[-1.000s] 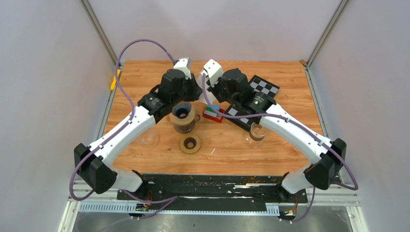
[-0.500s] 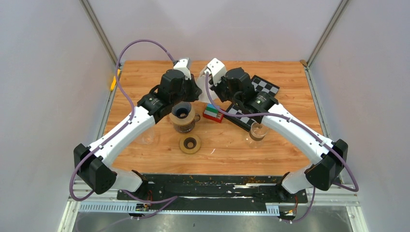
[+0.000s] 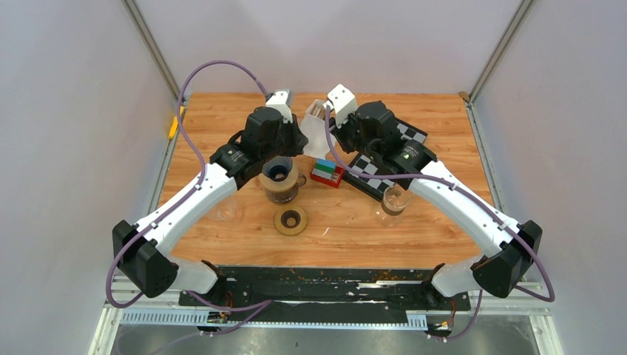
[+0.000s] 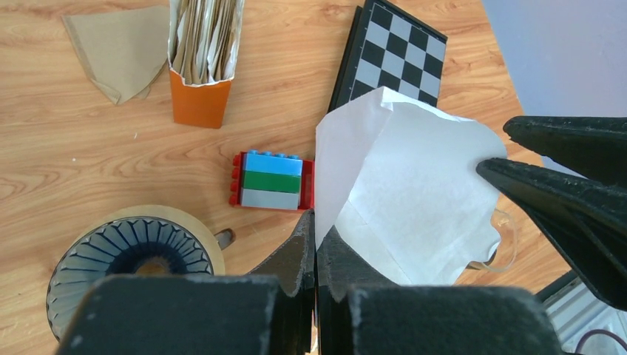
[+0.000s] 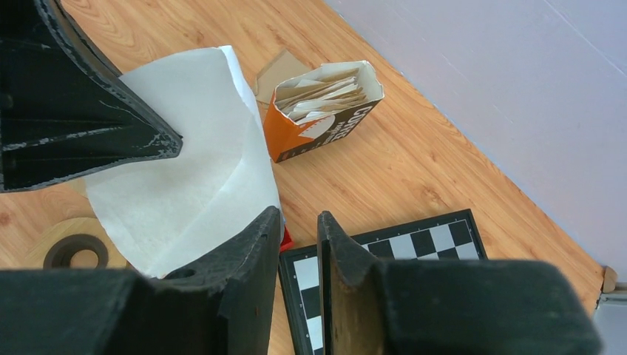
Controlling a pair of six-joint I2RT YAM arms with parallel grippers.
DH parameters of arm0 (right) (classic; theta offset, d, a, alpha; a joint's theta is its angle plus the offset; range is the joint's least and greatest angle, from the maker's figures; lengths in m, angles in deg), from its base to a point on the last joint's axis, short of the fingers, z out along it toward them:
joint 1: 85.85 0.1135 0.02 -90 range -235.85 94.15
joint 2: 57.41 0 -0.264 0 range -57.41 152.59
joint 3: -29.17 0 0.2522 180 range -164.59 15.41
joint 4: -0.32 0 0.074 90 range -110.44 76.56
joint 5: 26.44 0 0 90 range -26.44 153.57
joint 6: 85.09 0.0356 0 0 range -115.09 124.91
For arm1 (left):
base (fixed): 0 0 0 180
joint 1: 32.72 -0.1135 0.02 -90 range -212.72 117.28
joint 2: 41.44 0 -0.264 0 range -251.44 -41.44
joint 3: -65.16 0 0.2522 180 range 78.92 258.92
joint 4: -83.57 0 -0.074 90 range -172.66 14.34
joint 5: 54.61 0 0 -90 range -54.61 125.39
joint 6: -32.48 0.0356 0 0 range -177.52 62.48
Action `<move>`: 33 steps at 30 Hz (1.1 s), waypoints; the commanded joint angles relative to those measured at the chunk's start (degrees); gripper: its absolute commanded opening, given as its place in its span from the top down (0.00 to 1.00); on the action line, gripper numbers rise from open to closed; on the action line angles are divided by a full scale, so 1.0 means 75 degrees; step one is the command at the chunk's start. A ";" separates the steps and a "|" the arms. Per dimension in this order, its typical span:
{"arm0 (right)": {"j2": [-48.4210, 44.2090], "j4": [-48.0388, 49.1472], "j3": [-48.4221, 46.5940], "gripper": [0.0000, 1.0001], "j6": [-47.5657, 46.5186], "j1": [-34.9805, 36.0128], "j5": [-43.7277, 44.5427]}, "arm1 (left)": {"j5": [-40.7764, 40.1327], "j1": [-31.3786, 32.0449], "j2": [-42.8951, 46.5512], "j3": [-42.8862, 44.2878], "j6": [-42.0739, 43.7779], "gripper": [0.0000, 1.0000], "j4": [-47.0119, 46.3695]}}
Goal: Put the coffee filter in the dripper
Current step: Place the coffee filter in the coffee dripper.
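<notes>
A white paper coffee filter (image 4: 414, 192) hangs in the air above the table, its lower corner pinched in my left gripper (image 4: 316, 222), which is shut on it. From above, the filter (image 3: 316, 133) sits between the two wrists. The dripper (image 3: 279, 171), a dark ribbed cone on a tan base, stands below and left of the filter, and its rim (image 4: 133, 255) shows in the left wrist view. My right gripper (image 5: 299, 214) is just beside the filter (image 5: 177, 177), its jaws slightly apart with nothing between them.
An orange box of brown filters (image 4: 200, 74) and a loose brown filter (image 4: 118, 52) lie at the back. A red, blue and green brick block (image 3: 325, 174) and a chessboard (image 3: 384, 155) lie right of the dripper. A brown ring (image 3: 290, 220) and glass cups (image 3: 394, 201) stand nearer.
My left gripper has shut on the filter. My right gripper has let go of it, opened a little and drawn back to the right.
</notes>
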 commanded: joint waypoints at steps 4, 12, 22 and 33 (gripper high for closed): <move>-0.0276 0.0126 0.0132 0.74 0.0189 -0.0138 -0.0254 | 0.0221 -0.0053 0.0339 -0.0016 0.0288 1.00 -0.0428; -0.0514 -0.0133 0.0050 0.62 0.0228 -0.0299 -0.2259 | 0.0288 -0.0054 0.0366 0.0004 0.0954 1.00 -0.0482; -0.1159 -0.0345 0.0114 0.46 0.0059 -0.0806 -0.4136 | 0.1228 -0.0044 0.0591 -0.0185 0.2684 1.00 -0.0511; -0.1343 -0.0125 0.0171 0.37 0.0510 -0.1348 -0.5508 | 0.3383 -0.0054 0.0920 -0.0225 0.3783 1.00 -0.0345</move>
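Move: The left hand already holds the filter; the dripper stands on the glass jug about 7 cm to its left, 4 cm back and 16 cm below. The block tray is level with it, about 5 cm right and 24 cm below; the filter box is some 10 cm ahead, 2 cm right and 22 cm below. From the right hand, the filter's middle lies about 5 cm left, 2 cm back and 2 cm below. Right hand opens wider, retreating 6 cm back and up; left draws the still-pinched filter back, turning 25° clockwise. ##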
